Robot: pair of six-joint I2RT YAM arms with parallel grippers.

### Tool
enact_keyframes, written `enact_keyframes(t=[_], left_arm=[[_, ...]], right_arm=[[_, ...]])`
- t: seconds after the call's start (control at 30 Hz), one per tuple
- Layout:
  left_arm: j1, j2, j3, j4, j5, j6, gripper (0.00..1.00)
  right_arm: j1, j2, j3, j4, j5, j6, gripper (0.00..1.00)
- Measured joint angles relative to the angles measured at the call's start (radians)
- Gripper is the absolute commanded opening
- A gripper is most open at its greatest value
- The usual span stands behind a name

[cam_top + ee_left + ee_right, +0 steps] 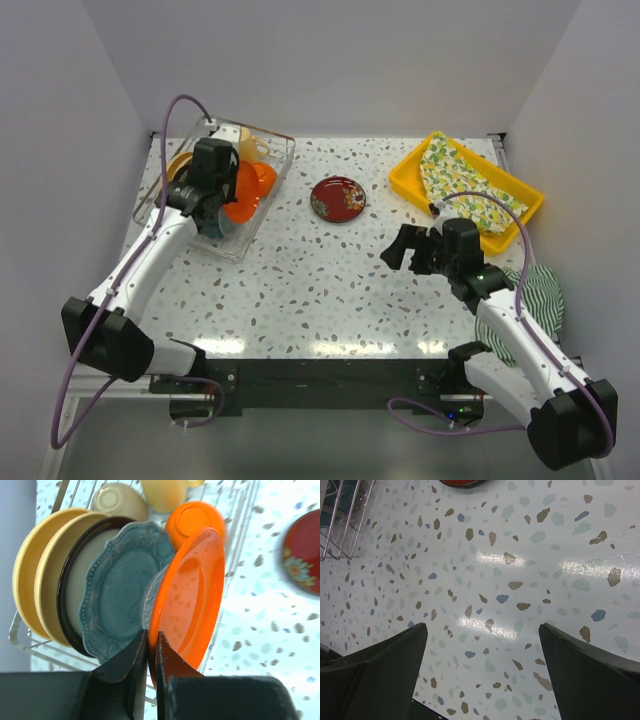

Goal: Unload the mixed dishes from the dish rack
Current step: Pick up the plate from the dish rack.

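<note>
The dish rack (283,160) stands at the table's far left. In the left wrist view, plates stand on edge in it: two tan-yellow ones (30,575), a dark brown one with a cream face (70,585), a teal one (120,585) and an orange plate (192,595). Behind them are an orange bowl (192,517), a white bowl (117,500) and a cream mug (162,492). My left gripper (152,635) is shut on the orange plate's rim (243,192). My right gripper (405,247) hovers open over bare tabletop, its jaws wide apart (482,627) with nothing between them.
A dark red plate (337,198) lies flat on the table right of the rack. A yellow tray (410,180) with a lemon-print cloth sits at the far right. A green striped cloth (540,295) lies at the right edge. A corner of the rack (340,520) shows in the right wrist view.
</note>
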Motion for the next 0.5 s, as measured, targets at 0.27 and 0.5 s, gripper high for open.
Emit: enact_keyframes(t=[0.27, 0.5], left_arm=[[-0.003, -0.165, 0.000, 0.022, 0.162, -0.114, 0.00], [-0.003, -0.308, -0.168, 0.163, 0.405, -0.302, 0.00]], right_arm=[[0.000, 0.013, 0.000, 0.068, -0.115, 0.029, 0.98], [0.009, 0.014, 0.000, 0.217, -0.255, 0.105, 0.98]])
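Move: The left hand already holds the orange plate clear above the rack. The right hand's open gripper, where it seems bound, is some 34 cm to its right, 12 cm nearer the base and 9 cm lower; the red plate lies level with it, 21 cm right and 23 cm below. The orange bowl sits 6 cm ahead, 6 cm right and 15 cm down. From the right hand the orange plate is about 33 cm left, 15 cm ahead and 5 cm higher. Swinging the orange plate out of the rack area, the left hand goes about 7 cm right, 5 cm back and 6 cm up, the rise levelling off at the end, and rolls some 30 degrees, left side down, its pinch on the rim unchanged. The right hand, jaws wide open, comes to meet it about 5 cm left and 5 cm up, turning somewhat counter-clockwise. ##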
